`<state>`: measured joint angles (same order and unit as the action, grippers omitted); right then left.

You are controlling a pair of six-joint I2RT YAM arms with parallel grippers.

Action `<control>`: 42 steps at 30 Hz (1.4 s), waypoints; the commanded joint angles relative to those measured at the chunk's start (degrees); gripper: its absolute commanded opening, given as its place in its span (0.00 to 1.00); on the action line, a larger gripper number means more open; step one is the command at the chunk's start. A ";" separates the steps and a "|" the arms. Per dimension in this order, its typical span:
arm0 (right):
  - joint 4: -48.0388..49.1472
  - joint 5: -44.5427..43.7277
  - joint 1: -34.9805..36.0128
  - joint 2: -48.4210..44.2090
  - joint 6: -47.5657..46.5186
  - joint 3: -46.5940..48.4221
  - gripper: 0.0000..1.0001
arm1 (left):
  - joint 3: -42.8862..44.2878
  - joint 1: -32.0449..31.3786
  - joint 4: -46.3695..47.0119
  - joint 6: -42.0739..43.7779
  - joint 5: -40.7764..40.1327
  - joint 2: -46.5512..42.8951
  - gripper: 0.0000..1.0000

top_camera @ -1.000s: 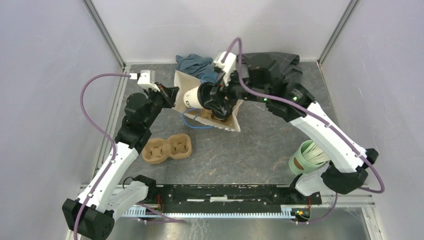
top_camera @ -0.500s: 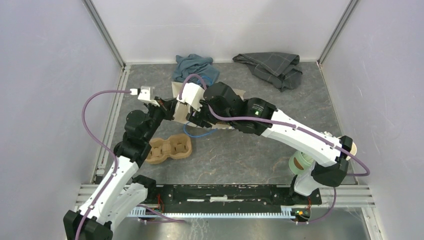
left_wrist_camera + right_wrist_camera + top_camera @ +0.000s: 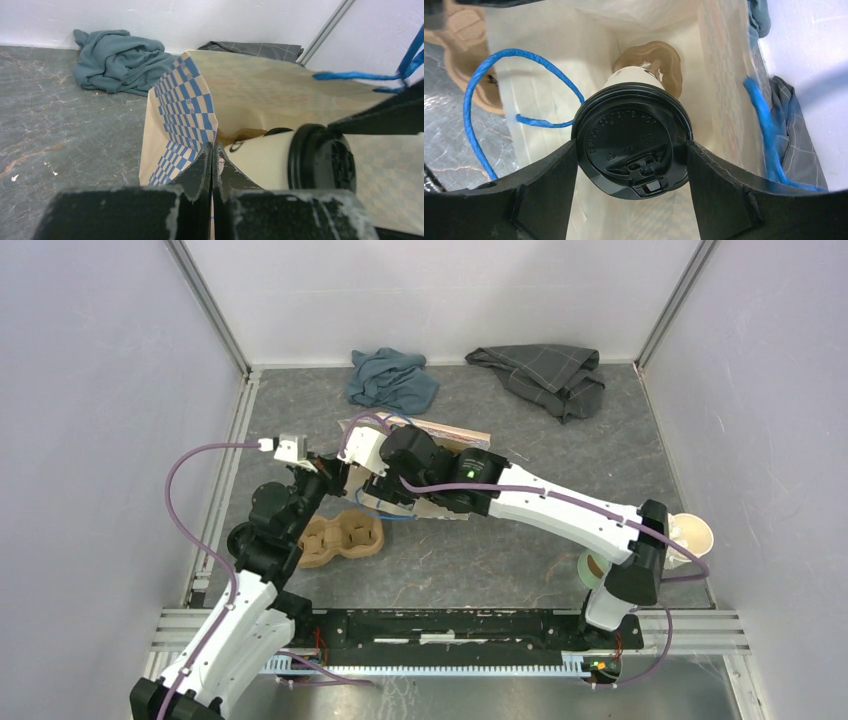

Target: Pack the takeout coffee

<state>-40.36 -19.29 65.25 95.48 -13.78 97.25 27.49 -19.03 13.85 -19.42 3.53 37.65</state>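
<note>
The takeout coffee (image 3: pixel 631 140), a white paper cup under a black lid, sits between my right gripper's (image 3: pixel 630 152) fingers, which press on the lid's sides. It hangs inside the open paper bag (image 3: pixel 549 45), above a brown cardboard piece (image 3: pixel 659 55) at the bag's bottom. In the left wrist view the cup (image 3: pixel 265 160) lies just right of my left gripper (image 3: pixel 212 150), which is shut on the bag's blue-checkered edge (image 3: pixel 185 110). From above, the bag (image 3: pixel 455 440) lies mid-table with both grippers at its mouth; the cup is hidden there.
A tan cup carrier (image 3: pixel 335 537) lies left of the bag, by the blue cord handle (image 3: pixel 385 512). A mint-green cup (image 3: pixel 590 565) and a lidless white cup (image 3: pixel 690 535) stand at the right. A teal cloth (image 3: pixel 390 380) and a dark grey cloth (image 3: pixel 545 370) lie at the back.
My right arm has swung left and down, carrying the cup into the bag's mouth. The bag has tipped lower toward the table. My left gripper has kept hold of the edge.
</note>
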 commanded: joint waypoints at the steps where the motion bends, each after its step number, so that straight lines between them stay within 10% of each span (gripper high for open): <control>1: 4.81 -5.67 0.32 2.21 -0.34 1.55 0.74 | -2.25 -0.01 2.77 1.30 0.69 -3.50 0.02; 42: 23.27 -3.88 -4.01 8.26 -6.63 -10.87 0.74 | -4.13 -0.05 -7.44 -4.50 1.94 -11.64 0.02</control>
<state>-21.50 -22.50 61.69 105.34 -19.81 86.78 21.89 -19.05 7.18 -21.93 4.69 25.52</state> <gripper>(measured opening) 0.783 0.026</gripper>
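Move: The right hand holds the lidded cup tilted at the bag's mouth; the carrier's empty well inside lies about 9 cm ahead, 4 cm to its left and 20 cm below. The seated cup stands some 9 cm to the right of that well, while the spare carrier on the table is roughly 11 cm back and 12 cm left of the right hand, 23 cm lower. From the left hand, pinching the bag's left edge, the well is about 9 cm ahead, 7 cm right and 20 cm below. The right hand keeps its grip around the cup's lid and lowers the tilted cup about 10 cm into the bag towards the empty well, first working forward some 5 cm and slightly left as it sinks, then going mostly straight down beside the seated cup with hardly any turn of the wrist. Meanwhile the left hand stays shut on the bag's left edge and draws back about 3 cm, sinking 2 cm, keeping hold of the side panel while the right gripper reaches in. ##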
